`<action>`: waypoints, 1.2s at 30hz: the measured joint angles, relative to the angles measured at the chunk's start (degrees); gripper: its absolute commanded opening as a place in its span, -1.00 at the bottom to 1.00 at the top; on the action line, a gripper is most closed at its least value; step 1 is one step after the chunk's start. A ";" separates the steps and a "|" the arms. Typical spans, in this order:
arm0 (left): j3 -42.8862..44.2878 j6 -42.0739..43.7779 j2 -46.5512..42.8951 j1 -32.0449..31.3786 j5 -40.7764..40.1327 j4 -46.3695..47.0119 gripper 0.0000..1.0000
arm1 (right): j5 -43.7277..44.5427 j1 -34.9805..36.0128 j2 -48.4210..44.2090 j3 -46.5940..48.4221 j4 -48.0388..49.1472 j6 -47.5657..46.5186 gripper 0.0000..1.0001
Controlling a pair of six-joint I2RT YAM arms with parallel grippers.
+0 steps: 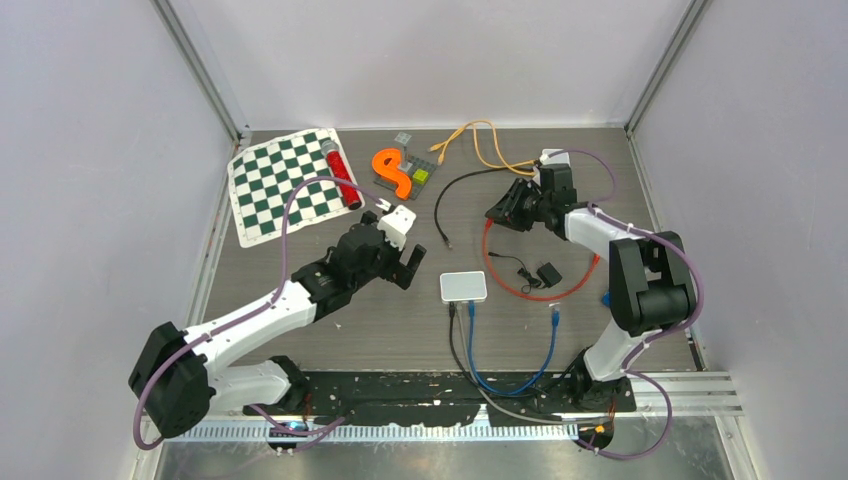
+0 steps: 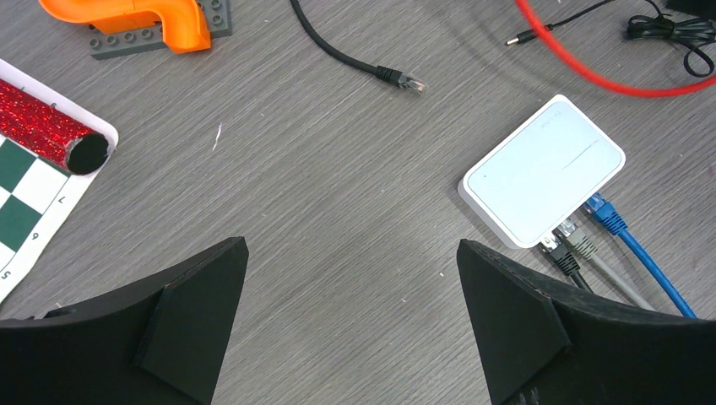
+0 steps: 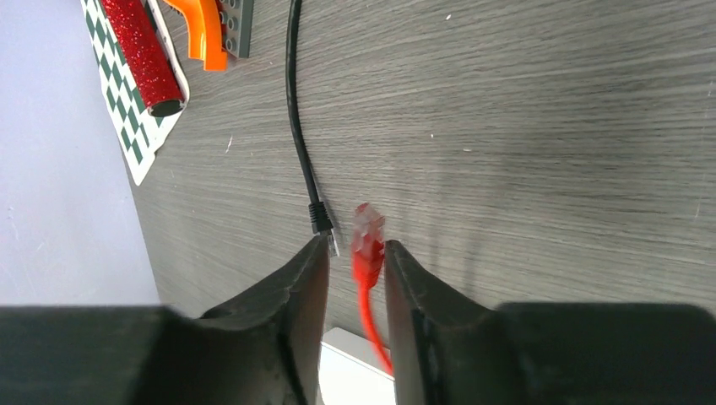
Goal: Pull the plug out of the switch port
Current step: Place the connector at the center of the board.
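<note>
The white switch (image 1: 463,287) lies flat at mid-table. Black (image 2: 557,251), grey (image 2: 577,234) and blue (image 2: 604,211) plugs sit in the ports on its near side. My right gripper (image 3: 357,245) hovers beyond the switch (image 3: 363,375), its jaws slightly apart. A red plug (image 3: 368,240) hangs between them against the right finger, with a gap on the left side. Its red cable (image 1: 500,275) loops over the table. My left gripper (image 2: 352,243) stands wide open over bare table, left of the switch (image 2: 545,169), holding nothing.
A loose black cable ends in a plug (image 2: 405,81) near the right fingertips. A checkered mat (image 1: 285,180), a red glitter tube (image 1: 340,172), an orange piece on a grey plate (image 1: 395,170), a yellow cable (image 1: 480,140), a black adapter (image 1: 548,273) and a loose blue plug (image 1: 555,313) lie around.
</note>
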 measured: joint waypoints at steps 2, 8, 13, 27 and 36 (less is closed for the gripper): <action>0.00 0.02 0.00 0.00 -0.02 0.00 0.99 | -0.04 0.00 0.00 0.26 -0.74 -0.76 0.02; 0.00 0.00 0.13 0.00 -0.02 0.04 0.99 | 0.39 0.00 -1.81 0.35 -2.84 -3.02 0.09; 0.00 -0.13 0.22 0.00 -0.04 0.17 0.99 | 0.87 0.00 -7.72 -1.99 -4.55 -5.09 0.11; 0.02 -3.52 0.20 0.61 -1.22 0.55 0.99 | -1.36 1.16 -27.78 -16.74 -5.31 -7.28 0.37; -0.11 -5.27 -1.77 0.66 -3.76 -1.16 0.99 | -1.38 2.67 -34.29 -21.92 -5.42 -7.21 0.38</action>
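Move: The red connector is right at the right hand's fingertips, which have just begun to part, perhaps 1 cm below the hand point and a few centimetres over the table. From this hand the black cable's plug lies about 9 cm left and 3 cm back, the switch some 12 cm back and 5 cm left, and the adapter's barrel plug roughly 5 cm back and 1 cm right. From the left hand, the connector is about 12 cm ahead, 18 cm right and 7 cm lower. Opening almost in place first, the right hand lets go of the red connector, then rises about 4 cm while drawing back towards its base by some 12 cm, away from the connector. The fingers keep widening to roughly two-thirds open and tip up about 10 degrees as the hand retreats over the adapter's lead, to the right of the switch. ##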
